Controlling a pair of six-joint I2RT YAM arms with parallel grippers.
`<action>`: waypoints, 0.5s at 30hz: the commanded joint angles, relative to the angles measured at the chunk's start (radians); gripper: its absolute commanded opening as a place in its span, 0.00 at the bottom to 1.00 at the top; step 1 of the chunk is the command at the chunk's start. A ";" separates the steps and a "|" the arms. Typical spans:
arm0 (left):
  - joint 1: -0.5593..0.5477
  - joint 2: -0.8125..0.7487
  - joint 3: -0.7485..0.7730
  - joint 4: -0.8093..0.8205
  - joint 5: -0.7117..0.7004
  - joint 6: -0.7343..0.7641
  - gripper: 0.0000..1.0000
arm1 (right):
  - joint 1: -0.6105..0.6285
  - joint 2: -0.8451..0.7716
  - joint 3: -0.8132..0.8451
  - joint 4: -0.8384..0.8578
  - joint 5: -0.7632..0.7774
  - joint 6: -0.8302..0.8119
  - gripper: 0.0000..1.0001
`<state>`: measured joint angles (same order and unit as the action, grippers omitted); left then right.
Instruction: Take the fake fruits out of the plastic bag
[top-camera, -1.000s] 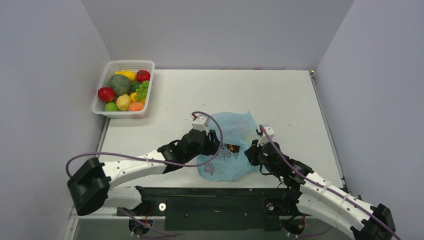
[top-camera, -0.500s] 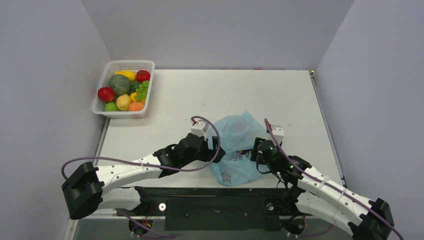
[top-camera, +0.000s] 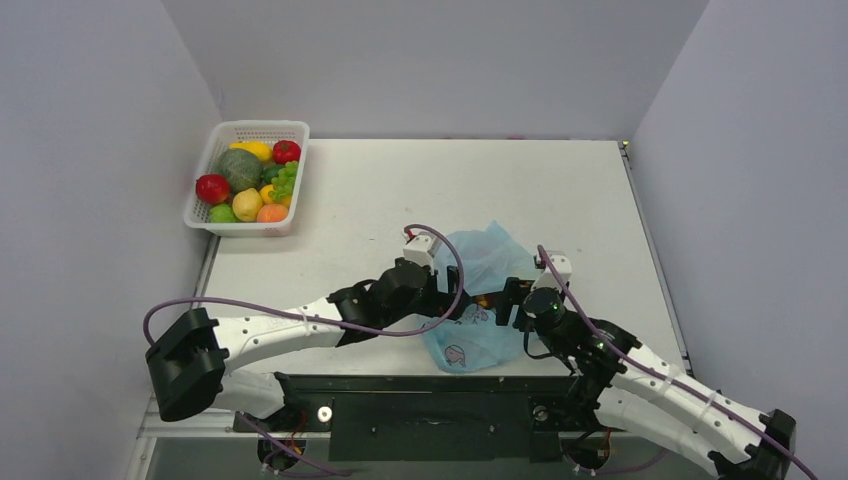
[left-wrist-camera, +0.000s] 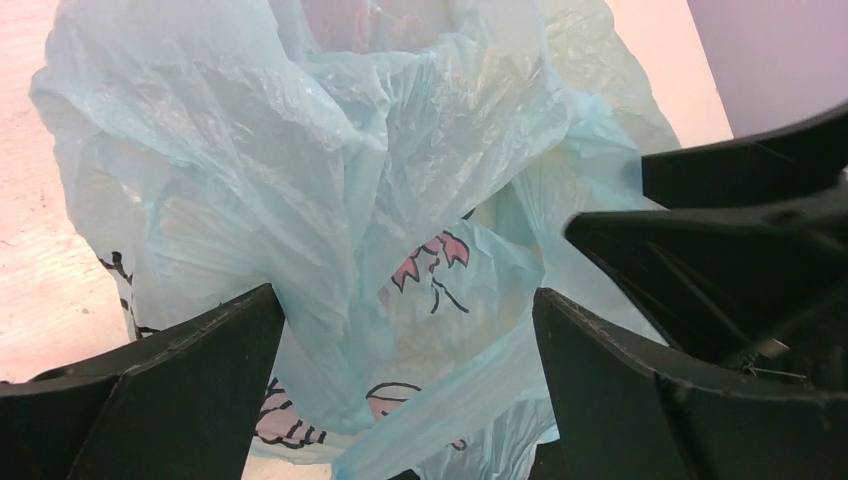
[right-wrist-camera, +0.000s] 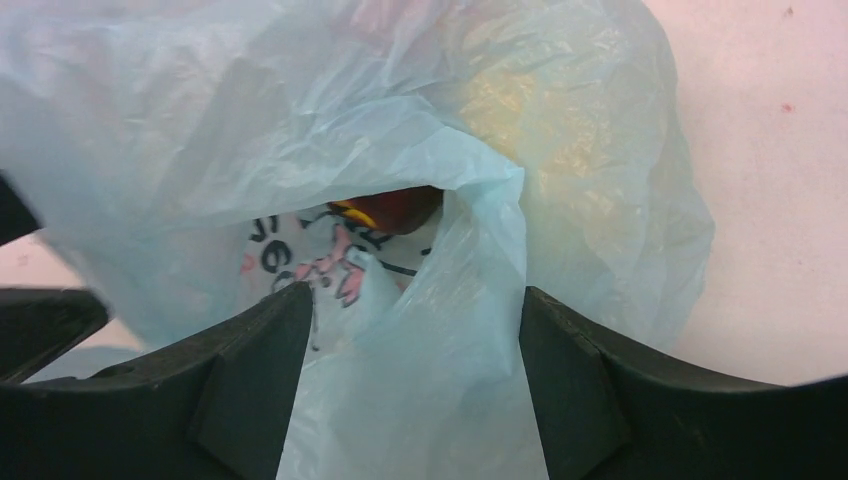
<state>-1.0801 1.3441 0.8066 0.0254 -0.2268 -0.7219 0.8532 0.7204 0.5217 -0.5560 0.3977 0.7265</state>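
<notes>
The light-blue plastic bag (top-camera: 480, 262) lies crumpled near the table's front edge, between my two grippers. My left gripper (top-camera: 452, 300) is at its left side and stands open; loose folds of the bag (left-wrist-camera: 300, 150) hang between its fingers (left-wrist-camera: 200, 370) without being pinched. At the bag's right side my right gripper (top-camera: 510, 298) is open too, with the bag's film (right-wrist-camera: 560, 150) bulging between its jaws. Through the bag's mouth one dark reddish-brown fake fruit (right-wrist-camera: 395, 208) with a yellow edge shows. Other fruits in the bag are hidden.
A white lattice basket (top-camera: 203, 213) full of toy fruit stands at the table's far left corner. Bare table stretches behind and to the right of the bag. Grey walls close in on both sides.
Both grippers have opened and let go of the bag's film. The bag has slid right and slumped, and the left arm has followed it to the right.
</notes>
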 joint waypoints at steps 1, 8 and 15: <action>0.014 -0.032 -0.002 0.015 -0.026 -0.020 0.93 | 0.065 -0.085 0.064 -0.057 0.029 0.032 0.71; 0.057 0.051 0.056 0.005 -0.046 -0.028 0.63 | 0.198 -0.092 0.024 -0.027 -0.050 0.191 0.68; 0.072 0.000 0.091 -0.122 -0.166 -0.031 0.00 | 0.203 -0.002 -0.083 -0.012 0.134 0.347 0.65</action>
<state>-1.0115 1.4017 0.8413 -0.0349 -0.3023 -0.7547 1.0565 0.6601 0.4793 -0.5854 0.4004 0.9619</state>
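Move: From the left hand, the upper fold of the plastic bag lies about 4 cm ahead, 2 cm left and 2 cm down; the dark orange fruit in the bag's mouth is some 5 cm right, 2 cm back and 9 cm down. From the right hand, the bag's near film is about 4 cm back, 3 cm left and 3 cm below; that fruit is 4 cm left, 1 cm ahead and 6 cm below. Left hand reaches 4 cm forward-left, dipping, and pinches the upper fold; right, still open, arcs 5 cm back-left. ##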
